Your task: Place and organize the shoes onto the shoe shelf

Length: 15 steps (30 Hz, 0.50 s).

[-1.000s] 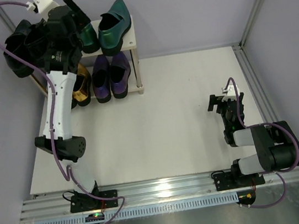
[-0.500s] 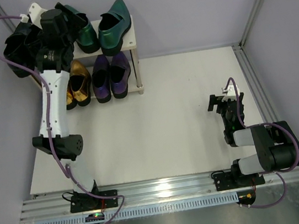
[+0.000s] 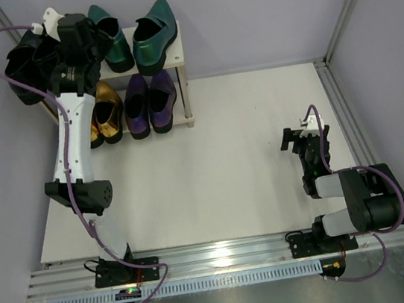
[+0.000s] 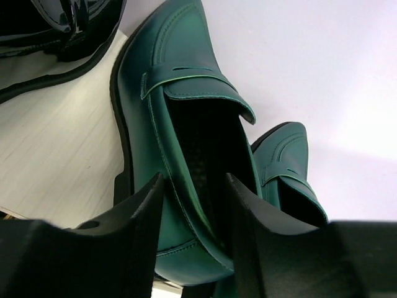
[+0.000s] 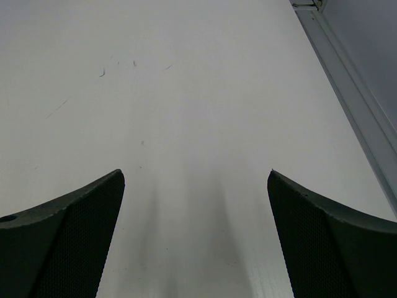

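Observation:
On the top board of the shoe shelf stand two metallic green shoes, toes to the back. My left gripper hangs over the heel of the left green shoe. Its fingers straddle that shoe's side wall, one outside and one in the dark opening, with a gap still showing, so my left gripper is open. The black shoes sit at the shelf's left end. Gold shoes and purple shoes fill the lower tier. My right gripper rests open over the bare table.
A purple cable loops from the left wrist past the black shoes. The wall stands right behind the shelf. A metal frame rail runs along the table's right edge, close to the right arm. The pale board shows left of the green shoe.
The left wrist has shifted left and slightly to the front along the top tier, and its jaws have narrowed around the green shoe's side wall. The right arm has stayed still.

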{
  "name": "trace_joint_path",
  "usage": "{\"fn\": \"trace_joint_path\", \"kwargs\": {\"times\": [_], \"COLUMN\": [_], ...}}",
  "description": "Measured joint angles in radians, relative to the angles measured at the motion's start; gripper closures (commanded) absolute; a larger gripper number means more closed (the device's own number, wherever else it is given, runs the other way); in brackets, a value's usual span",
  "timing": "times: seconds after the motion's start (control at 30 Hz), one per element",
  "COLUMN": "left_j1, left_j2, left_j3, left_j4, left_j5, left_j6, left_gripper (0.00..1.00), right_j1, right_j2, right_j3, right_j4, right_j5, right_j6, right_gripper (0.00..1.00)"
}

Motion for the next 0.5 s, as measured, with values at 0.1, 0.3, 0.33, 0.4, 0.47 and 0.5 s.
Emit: {"fn": "trace_joint_path", "kwargs": {"times": [0.1, 0.3, 0.33, 0.4, 0.47, 0.5], "left_j1": [0.002, 0.018, 0.022, 0.027, 0.029, 0.029], "left_j2": [-0.002, -0.005, -0.005, -0.005, -0.006, -0.007], "left_j3": [0.000, 0.000, 0.000, 0.000, 0.000, 0.000], "left_j4": [0.010, 0.035, 0.036, 0.037, 0.037, 0.037], "left_j5": [0.001, 0.038, 0.049, 0.069, 0.082, 0.088], "left_j6": [-0.001, -0.001, -0.001, -0.001, -0.002, -0.002], "left_gripper": [0.81, 1.00, 1.00, 1.00, 1.00, 1.00], "right_j1": [0.000, 0.000, 0.000, 0.000, 0.000, 0.000], "right_j2": [0.000, 0.000, 0.000, 0.000, 0.000, 0.000], "right_j3": [0.000, 0.000, 0.000, 0.000, 0.000, 0.000], "right_j4": [0.000, 0.000, 0.000, 0.000, 0.000, 0.000], "right_j5": [0.000, 0.000, 0.000, 0.000, 0.000, 0.000], "right_j6": [0.000, 0.000, 0.000, 0.000, 0.000, 0.000], "right_gripper": [0.03, 0.03, 0.03, 0.03, 0.03, 0.03]}}
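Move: On the top shelf, the left green shoe sits right at the left hand, its middle some 5 cm ahead, 2 cm right and 2 cm lower; its toe slants left. At about shoe level, the right green shoe stands roughly 12 cm to the hand's right and 5 cm ahead, the nearer black shoe about 11 cm left and 5 cm ahead. From the idle right hand, the left green shoe lies around 22 cm ahead, 55 cm left and 33 cm up. Closing on the left side wall of the left green shoe, near the heel, the left fingers go from a little under half open to fully shut. One finger is outside the wall, the other in the shoe's opening. The hand stays almost in place meanwhile, rising only about 1 cm and keeping its forward-pointing attitude. ##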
